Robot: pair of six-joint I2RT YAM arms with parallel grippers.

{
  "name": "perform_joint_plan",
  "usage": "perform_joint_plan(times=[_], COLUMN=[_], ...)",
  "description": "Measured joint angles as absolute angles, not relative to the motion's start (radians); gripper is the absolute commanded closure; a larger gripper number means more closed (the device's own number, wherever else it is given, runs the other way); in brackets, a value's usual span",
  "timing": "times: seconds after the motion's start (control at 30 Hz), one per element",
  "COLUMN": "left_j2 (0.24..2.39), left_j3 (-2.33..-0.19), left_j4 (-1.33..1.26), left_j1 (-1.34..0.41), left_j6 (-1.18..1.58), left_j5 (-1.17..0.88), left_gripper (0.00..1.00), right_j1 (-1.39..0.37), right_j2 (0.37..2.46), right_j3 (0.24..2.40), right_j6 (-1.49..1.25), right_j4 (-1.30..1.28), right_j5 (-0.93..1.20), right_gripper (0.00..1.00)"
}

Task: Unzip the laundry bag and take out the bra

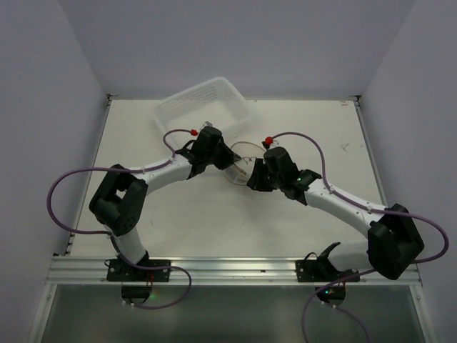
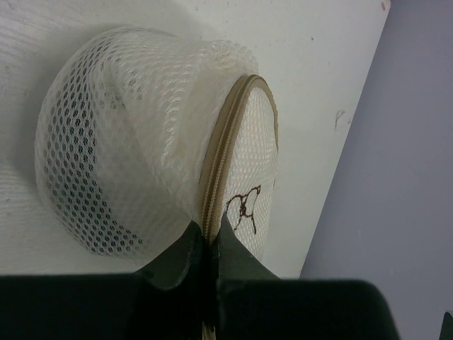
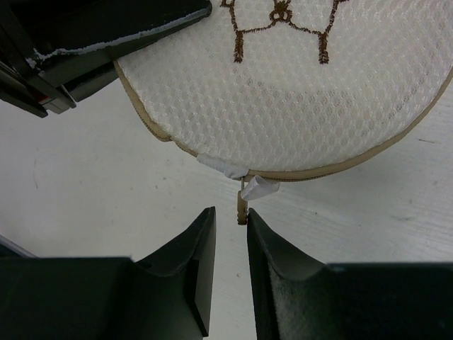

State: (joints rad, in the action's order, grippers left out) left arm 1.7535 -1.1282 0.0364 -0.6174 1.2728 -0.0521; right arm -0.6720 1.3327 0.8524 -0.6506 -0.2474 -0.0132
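The laundry bag (image 1: 240,156) is a round white mesh pouch with tan rim trim, standing on its edge in the middle of the table. My left gripper (image 2: 211,230) is shut on its zipped tan rim beside the bra drawing (image 2: 244,207). In the right wrist view the bag's flat face (image 3: 297,92) fills the top. Its small tan zipper pull (image 3: 242,207) hangs off the rim, at the tips of my right gripper (image 3: 230,212). The jaws stand a narrow gap apart, the pull against the right fingertip and not clamped. The bra is hidden; only something dark (image 2: 78,152) shows through the mesh.
A rectangular white plastic basket (image 1: 203,107) stands tilted just behind the bag, at the back of the white table (image 1: 143,128). The left gripper's dark body (image 3: 71,35) sits at the top left of the right wrist view. Grey walls close the sides.
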Motion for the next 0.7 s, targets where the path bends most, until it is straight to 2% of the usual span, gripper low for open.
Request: perform_joint_plan(times=[0.4,0.5,0.53,0.6,0.7], left_j2=[1.753,1.753,1.752,1.750,1.743], left_j3=[-1.116,-1.114,-1.114,-1.114,-1.108], left_j4=[0.023,0.022,0.021,0.020,0.015], left_j1=[-0.617,-0.617,-0.617,-0.617,-0.617], left_j6=[1.272,1.272,1.272,1.272,1.270], left_j5=[-0.055,-0.056,-0.057,-0.057,-0.059], left_gripper=[1.00,1.00,1.00,1.00,1.00], right_j1=[-0.672,-0.672,-0.672,-0.672,-0.672], right_j2=[1.355,1.356,1.356,1.356,1.356], right_j3=[0.856,0.860,0.862,0.867,0.867], right_j6=[-0.646,-0.643,-0.641,-0.634,-0.630], right_j4=[-0.248,-0.248,-0.249,-0.251,-0.255], right_j5=[-0.041,-0.043,-0.044,-0.050,-0.063], right_gripper=[0.76,0.84,0.92,1.00,1.00])
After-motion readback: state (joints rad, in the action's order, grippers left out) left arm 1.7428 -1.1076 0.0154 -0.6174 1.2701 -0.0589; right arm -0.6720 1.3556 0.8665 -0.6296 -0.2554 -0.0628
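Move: The zipper pull hangs from the near edge of the laundry bag, about 1 cm ahead of the right fingertips, 1 cm to their right and 1 cm below. From that hand, the laundry bag's middle is about 7 cm ahead, 1 cm left and 4 cm lower; the left gripper is some 9 cm ahead, 5 cm left and level. From the left hand, the pull lies about 9 cm back and 5 cm right, near level. The right hand eases about 1 cm forward and right, pinching the zipper pull; the left still grips the rim. ##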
